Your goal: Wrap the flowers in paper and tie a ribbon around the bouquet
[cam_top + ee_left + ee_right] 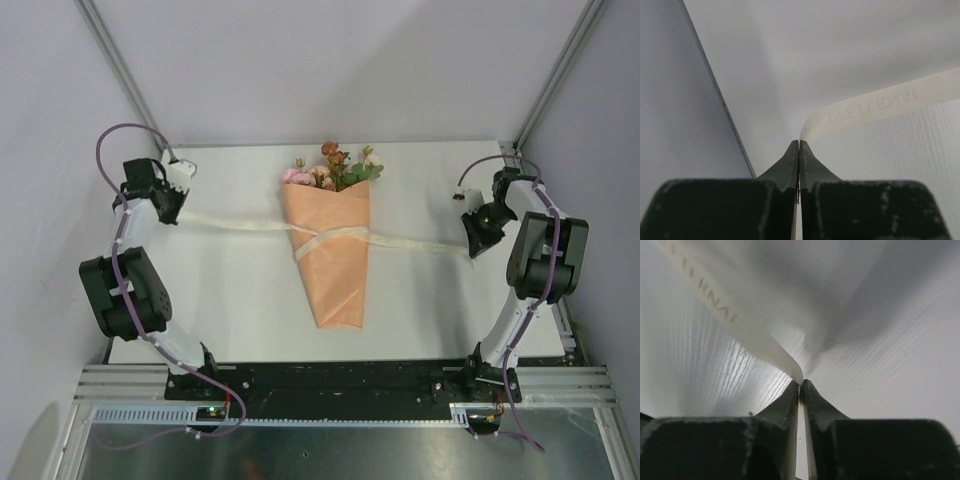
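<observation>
The bouquet (332,250), a peach-orange paper cone, lies mid-table with its point toward me. Pink, orange and cream flowers (335,168) stick out of its far end. The cream ribbon (240,224) crosses itself over the cone and runs out to both sides. My left gripper (178,212) is at the far left, shut on the ribbon's left end. In the left wrist view the ribbon (880,107) curves away from that gripper (799,142). My right gripper (470,248) is at the right, shut on the other end. In the right wrist view the ribbon (735,322) leaves its gripper (801,382).
Grey walls stand close behind both arms, with slanted metal frame posts (115,60) at the far corners. The table's left edge (732,130) runs just beside my left gripper. A metal rail (330,385) carries the arm bases along the near edge.
</observation>
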Available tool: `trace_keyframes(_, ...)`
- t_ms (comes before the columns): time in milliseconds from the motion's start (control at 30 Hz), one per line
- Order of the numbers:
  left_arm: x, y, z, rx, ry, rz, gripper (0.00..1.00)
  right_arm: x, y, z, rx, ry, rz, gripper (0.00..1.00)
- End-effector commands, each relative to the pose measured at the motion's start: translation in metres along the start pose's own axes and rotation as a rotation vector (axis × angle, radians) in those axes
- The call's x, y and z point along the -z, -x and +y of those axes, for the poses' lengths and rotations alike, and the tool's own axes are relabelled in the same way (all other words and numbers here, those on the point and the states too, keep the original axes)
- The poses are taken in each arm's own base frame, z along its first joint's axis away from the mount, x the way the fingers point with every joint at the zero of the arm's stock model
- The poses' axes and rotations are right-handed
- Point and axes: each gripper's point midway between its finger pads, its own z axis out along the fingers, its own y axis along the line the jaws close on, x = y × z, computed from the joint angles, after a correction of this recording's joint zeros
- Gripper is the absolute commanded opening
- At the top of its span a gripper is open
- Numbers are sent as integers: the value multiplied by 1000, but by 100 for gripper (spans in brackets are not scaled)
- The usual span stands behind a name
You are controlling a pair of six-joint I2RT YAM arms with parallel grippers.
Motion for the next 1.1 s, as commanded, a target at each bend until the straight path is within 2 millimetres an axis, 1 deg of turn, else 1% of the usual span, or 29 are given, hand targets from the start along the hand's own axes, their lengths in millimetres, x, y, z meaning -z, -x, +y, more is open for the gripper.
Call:
trace_keyframes(0, 14, 6, -11, -47, -43, -62, 10, -1, -14, 19, 55, 78, 40, 27)
trace_keyframes(33, 19, 7, -19, -54, -69, -86, 25, 2, -13, 24, 60, 97, 32, 37)
trace_keyframes(67, 26, 12, -25, -60, -89, -119, 39, 5, -11, 29, 67, 113, 15, 47)
trace_keyframes(100, 31, 13, -32, -61, -107, -139, 48, 9, -9, 32, 76, 122, 3, 54)
trace_keyframes(167, 44, 17, -40, -69, -125, -182, 56, 19, -2, 41, 103, 146, -29, 64)
trace_keyframes(233, 57, 19, -49, -86, -152, -215, 59, 31, 7, 48, 127, 162, -69, 73)
trace_keyframes(267, 65, 22, -58, -109, -182, -243, 60, 37, 14, 53, 140, 170, -89, 82)
trace_keyframes(300, 69, 22, -68, -127, -213, -260, 61, 42, 21, 59, 145, 185, -113, 87)
trace_keyframes(333, 74, 23, -83, -151, -253, -283, 62, 45, 30, 66, 159, 196, -131, 89)
trace_keyframes(367, 76, 24, -96, -170, -284, -296, 63, 47, 38, 74, 159, 215, -148, 90)
trace_keyframes(433, 78, 26, -130, -227, -354, -304, 63, 47, 59, 92, 170, 246, -173, 89)
trace_keyframes(467, 77, 27, -150, -253, -401, -304, 63, 42, 67, 103, 174, 268, -169, 87)
trace_keyframes(500, 76, 28, -166, -270, -440, -301, 62, 40, 77, 117, 166, 294, -165, 85)
trace_keyframes(533, 75, 30, -187, -291, -492, -295, 62, 34, 82, 132, 157, 327, -146, 81)
trace_keyframes(600, 70, 30, -220, -318, -574, -265, 62, 26, 88, 163, 100, 422, -110, 76)
trace_keyframes(633, 66, 29, -233, -322, -606, -247, 62, 21, 88, 178, 47, 466, -90, 75)
trace_keyframes(667, 63, 30, -246, -330, -635, -237, 62, 16, 87, 191, 11, 502, -68, 74)
trace_keyframes(700, 60, 31, -258, -325, -661, -227, 62, 11, 85, 203, -36, 534, -50, 76)
trace_keyframes(800, 53, 37, -282, -314, -710, -212, 61, -6, 75, 230, -118, 594, -4, 83)
trace_keyframes(833, 48, 37, -290, -324, -718, -200, 61, -12, 73, 236, -142, 603, 6, 86)
trace_keyframes(1000, 28, 40, -313, -393, -728, -154, 59, -38, 64, 265, -212, 663, 78, 93)
trace_keyframes(1067, 21, 41, -319, -416, -727, -139, 58, -48, 62, 271, -232, 667, 101, 95)
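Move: From my left hand, which pinches one ribbon end, the middle of the paper wrap lies about 45 cm to the right, 7 back and 11 below; the ribbon crossing is about 41 cm right and level with my hand, the flowers some 20 cm ahead and 48 right. From my right hand, pinching the other end, the paper wrap is about 43 cm left, 2 back, slightly lower; the crossing is 46 left and 7 ahead, the flowers 25 ahead and 40 left. I open both hands to let go of the outstretched ribbon ends, then bring them in towards the paper wrap from either side. My left hand lifts a little, sweeps nearly 30 cm right and 10 back, then sinks, turning about 45 degrees clockwise. My right hand arcs up and down again, about 25 cm left and somewhat back, its wrist tilting over; both stay open, short of the paper's long edges. ##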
